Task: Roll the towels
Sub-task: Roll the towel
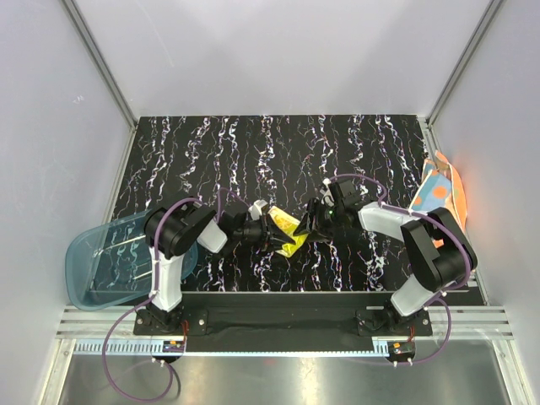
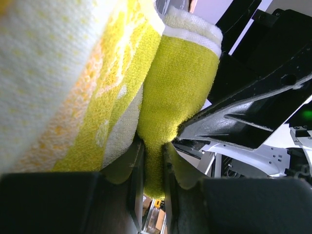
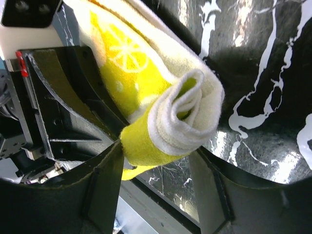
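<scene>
The yellow towel (image 1: 288, 229) is held up between both grippers at the middle of the mat, partly rolled. My left gripper (image 1: 273, 232) is shut on a fold of it; in the left wrist view the yellow towel (image 2: 180, 87) is pinched between the two jaws of the left gripper (image 2: 152, 146). My right gripper (image 1: 306, 227) stands open from the other side. In its wrist view the towel's rolled end (image 3: 178, 114) sits at the tips of the right gripper (image 3: 157, 148), a finger on each side. The orange towel with blue patches (image 1: 439, 192) lies crumpled at the mat's right edge.
A translucent blue plastic tray (image 1: 101, 261) sits over the mat's front left corner beside the left arm. The black marbled mat (image 1: 253, 152) stretches behind the grippers to the white back wall. The right arm's black finger (image 2: 243, 117) fills the right side of the left wrist view.
</scene>
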Available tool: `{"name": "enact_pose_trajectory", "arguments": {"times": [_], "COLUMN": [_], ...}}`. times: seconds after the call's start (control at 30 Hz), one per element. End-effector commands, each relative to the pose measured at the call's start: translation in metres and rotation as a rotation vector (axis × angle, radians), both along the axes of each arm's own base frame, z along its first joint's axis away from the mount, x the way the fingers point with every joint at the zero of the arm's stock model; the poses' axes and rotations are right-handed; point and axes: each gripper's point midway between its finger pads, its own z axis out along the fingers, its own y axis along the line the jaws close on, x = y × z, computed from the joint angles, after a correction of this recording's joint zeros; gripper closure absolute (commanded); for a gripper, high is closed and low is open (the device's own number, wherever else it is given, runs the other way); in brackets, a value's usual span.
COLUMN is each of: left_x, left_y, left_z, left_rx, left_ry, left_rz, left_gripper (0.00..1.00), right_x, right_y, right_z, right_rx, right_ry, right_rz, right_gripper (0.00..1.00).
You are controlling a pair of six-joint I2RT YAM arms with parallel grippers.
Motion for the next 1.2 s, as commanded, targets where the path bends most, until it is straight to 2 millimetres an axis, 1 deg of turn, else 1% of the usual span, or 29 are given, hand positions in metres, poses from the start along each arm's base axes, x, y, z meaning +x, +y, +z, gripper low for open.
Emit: {"name": "enact_pose_trajectory", "arguments": {"times": [0.0, 0.03, 0.07, 0.23, 0.33, 0.37, 0.4, 0.43, 0.47, 0.5, 0.57, 0.6, 0.63, 0.67, 0.7, 0.73, 0.77, 0.8, 0.83, 0.87, 0.9, 0.93, 0.97, 1.0, 1.03, 1.07, 1.1, 1.13, 1.17], "left_x": [-0.005, -0.006, -0.005, -0.005, -0.005, -0.005, -0.004, -0.005, -0.004, -0.005, -0.005, -0.006, -0.006, -0.006, -0.006, -0.006, -0.014, -0.010, -0.003, -0.002, -0.002, 0.004, 0.007, 0.009, 0.007, 0.007, 0.012, 0.008, 0.011], "left_y": [0.004, 0.004, 0.004, 0.004, 0.004, 0.004, 0.004, 0.005, 0.005, 0.005, 0.006, 0.008, 0.009, 0.009, 0.012, 0.012, 0.019, 0.025, 0.021, 0.025, 0.040, 0.038, 0.050, 0.052, 0.047, 0.047, 0.049, 0.045, 0.040], "left_z": [-0.002, -0.002, -0.001, 0.000, 0.000, 0.000, 0.000, -0.001, 0.000, -0.002, -0.001, -0.008, -0.011, -0.006, -0.013, -0.008, -0.018, -0.024, -0.012, -0.012, -0.024, -0.009, -0.013, -0.008, 0.006, 0.013, 0.017, 0.025, 0.033], "left_rx": [-0.013, -0.012, -0.015, -0.016, -0.014, -0.012, -0.010, -0.005, -0.004, 0.010, 0.033, 0.076, 0.101, 0.114, 0.171, 0.191, 0.264, 0.329, 0.351, 0.402, 0.530, 0.561, 0.668, 0.701, 0.708, 0.730, 0.770, 0.780, 0.783], "left_ry": [0.016, 0.018, 0.012, 0.011, 0.006, 0.005, 0.003, 0.000, -0.010, -0.005, -0.043, -0.021, -0.057, -0.078, -0.054, -0.119, -0.076, -0.140, -0.198, -0.223, -0.218, -0.325, -0.355, -0.418, -0.482, -0.520, -0.575, -0.621, -0.657], "left_rz": [-0.013, -0.011, -0.011, -0.006, -0.005, -0.004, -0.002, -0.003, -0.004, -0.005, -0.018, -0.017, -0.031, -0.036, -0.033, -0.056, -0.073, -0.075, -0.077, -0.080, -0.061, -0.074, -0.055, -0.068, -0.072, -0.073, -0.058, -0.065, -0.061], "left_gripper": [0.90, 0.90, 0.90, 0.90, 0.89, 0.89, 0.87, 0.85, 0.84, 0.78, 0.71, 0.64, 0.62, 0.60, 0.57, 0.52, 0.50, 0.48, 0.45, 0.44, 0.43, 0.42, 0.40, 0.40, 0.39, 0.39, 0.39, 0.39, 0.39], "right_x": [0.016, 0.016, 0.019, 0.020, 0.021, 0.022, 0.021, 0.022, 0.020, 0.022, 0.021, 0.023, 0.022, 0.020, 0.021, 0.018, 0.018, 0.018, 0.018, 0.011, 0.013, 0.012, 0.004, 0.007, 0.005, 0.001, 0.003, 0.002, -0.001], "right_y": [0.000, -0.002, -0.002, -0.004, -0.006, -0.008, -0.008, -0.008, -0.010, -0.011, -0.015, -0.015, -0.016, -0.018, -0.018, -0.020, -0.020, -0.019, -0.020, -0.019, -0.016, -0.015, -0.013, -0.010, -0.008, -0.008, -0.003, -0.003, -0.004], "right_z": [0.002, -0.001, -0.001, -0.013, -0.020, -0.022, -0.023, -0.024, -0.026, -0.024, -0.025, -0.023, -0.019, -0.020, -0.017, -0.015, -0.014, -0.011, -0.008, -0.011, -0.006, -0.006, -0.007, -0.003, -0.004, -0.004, 0.000, -0.002, -0.003], "right_rx": [0.005, 0.001, 0.009, -0.009, -0.025, -0.033, -0.036, -0.040, -0.057, -0.067, -0.098, -0.105, -0.112, -0.138, -0.147, -0.175, -0.189, -0.198, -0.210, -0.242, -0.250, -0.261, -0.285, -0.287, -0.297, -0.310, -0.312, -0.323, -0.339], "right_ry": [-0.048, -0.044, -0.049, -0.026, -0.026, -0.030, -0.031, -0.028, -0.024, -0.029, -0.029, -0.034, -0.041, -0.039, -0.047, -0.051, -0.055, -0.062, -0.069, -0.061, -0.074, -0.075, -0.065, -0.075, -0.072, -0.060, -0.069, -0.061, -0.050], "right_rz": [-0.052, -0.058, -0.072, -0.089, -0.101, -0.105, -0.103, -0.106, -0.103, -0.104, -0.098, -0.097, -0.092, -0.083, -0.078, -0.070, -0.067, -0.061, -0.058, -0.038, -0.028, -0.019, 0.008, 0.016, 0.028, 0.042, 0.052, 0.057, 0.069], "right_gripper": [0.39, 0.41, 0.42, 0.45, 0.52, 0.58, 0.62, 0.69, 0.79, 0.83, 0.89, 0.94, 0.96, 0.97, 0.99, 0.99, 1.00, 1.00, 1.00, 1.00, 1.00, 1.00, 1.00, 1.00, 1.00, 1.00, 1.00, 1.00, 1.00]}}
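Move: The left gripper already has the near end of the rolled towel edge shut between its fingers. The roll's far right end lies roughly 8 cm to this hand's right and 4 cm ahead, and the flat part of the towel about 4 cm ahead and 4 cm below. That far right end sits between the right gripper's open fingers, some 1 cm ahead, 1 cm left and 2 cm below. From the right hand, the pinched near end is about 3 cm back and 7 cm left. Ease the right gripper about 1 cm forward and 1.5 cm down around the roll's far end and pinch it shut while the left hand holds still. Then open the left fingers, let go of the near end and draw that hand up and left, tilting it some 45 degrees to point more steeply down. Keep the right grip, shift slightly right, then come back and up about 1 cm, tipping its fingers downward. ##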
